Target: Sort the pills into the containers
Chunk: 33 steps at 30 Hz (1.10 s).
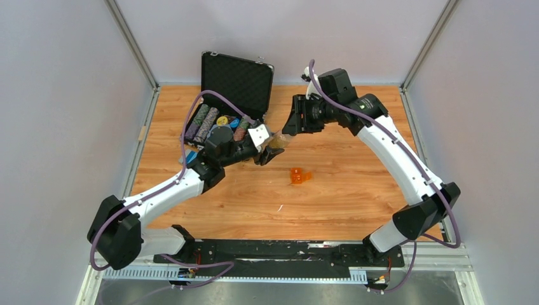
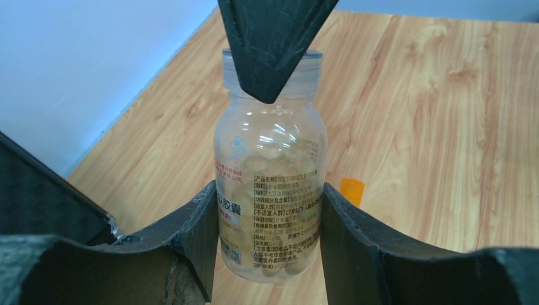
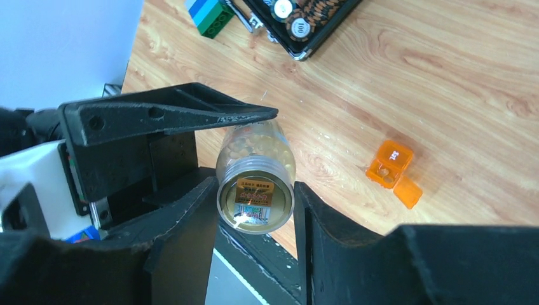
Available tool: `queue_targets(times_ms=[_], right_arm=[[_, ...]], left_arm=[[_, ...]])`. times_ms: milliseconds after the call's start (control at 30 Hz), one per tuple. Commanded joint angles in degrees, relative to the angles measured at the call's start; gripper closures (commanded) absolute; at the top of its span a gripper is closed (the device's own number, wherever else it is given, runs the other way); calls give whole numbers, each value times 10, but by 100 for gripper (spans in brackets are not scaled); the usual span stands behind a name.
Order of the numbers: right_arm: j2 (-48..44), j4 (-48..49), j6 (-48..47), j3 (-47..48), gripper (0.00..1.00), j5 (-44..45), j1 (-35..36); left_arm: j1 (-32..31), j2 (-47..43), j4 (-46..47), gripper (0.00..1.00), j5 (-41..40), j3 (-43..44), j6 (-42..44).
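A clear pill bottle [image 1: 277, 141] [image 2: 270, 159], full of pale pills [image 3: 249, 143], is held in the air between the two arms. My left gripper [image 1: 266, 154] [image 2: 270, 219] is shut on the bottle's labelled body. My right gripper [image 1: 290, 126] [image 3: 256, 204] is shut on the bottle's cap end [image 3: 255, 202], one finger on each side. The containers, a tiny orange plastic box [image 1: 297, 176] [image 3: 389, 164] [image 2: 351, 189], lie on the wooden table below and right of the bottle, with one lid flap open.
An open black case [image 1: 236, 79] with rows of striped chips [image 1: 206, 121] stands at the back left, just behind the left arm. A blue and green toy brick [image 3: 210, 13] lies beside the case. Grey walls close in the table on the left, right and back.
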Motion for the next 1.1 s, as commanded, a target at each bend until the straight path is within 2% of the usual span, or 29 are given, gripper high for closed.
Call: queue_targets(times_ms=[0,200,400,533,733,867,1067], right_arm=[[42,-56,82,51,56,71,14],[55,-56,175,58,54,75,14],[50,-19,229,46,50,8,10],[54,-9,236,48,50,-38,7],[51,-12,226,51,47,-39,4],[49,-11,210,52,37,-21,4],[23,8,171,60,7,7,-4]], left_arm=[[-6,-4,27,100,5,41,38],[-6,-1,42,100,1,39,40],[-6,-3,65,100,0,26,26],[-6,-6,80,100,-1,18,23],[-6,-6,81,100,-5,15,25],[-6,-4,78,100,-5,15,28],[-6,-6,63,100,-6,14,28]])
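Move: The right hand already has the lid between its fingertips, about 1 cm beyond the hand point, on the mouth of the pill bottle. The bottle's middle sits about 5 cm left of and 4 cm below that hand. The left hand already grips the bottle; from it the lid lies some 4 cm right, 2 cm ahead and 5 cm up. The orange pill box lies roughly 6 cm back, 3 cm right and 28 cm below the right hand. Rolling clockwise, looking along its fingers at the lid, the right hand turns some 20 degrees while both hands sink nearly 2 cm together and come most of the way back up. The right fingers then spread wide, the hand edging left, and let go of the lid; the left hand keeps its unchanged grip on the bottle throughout. ##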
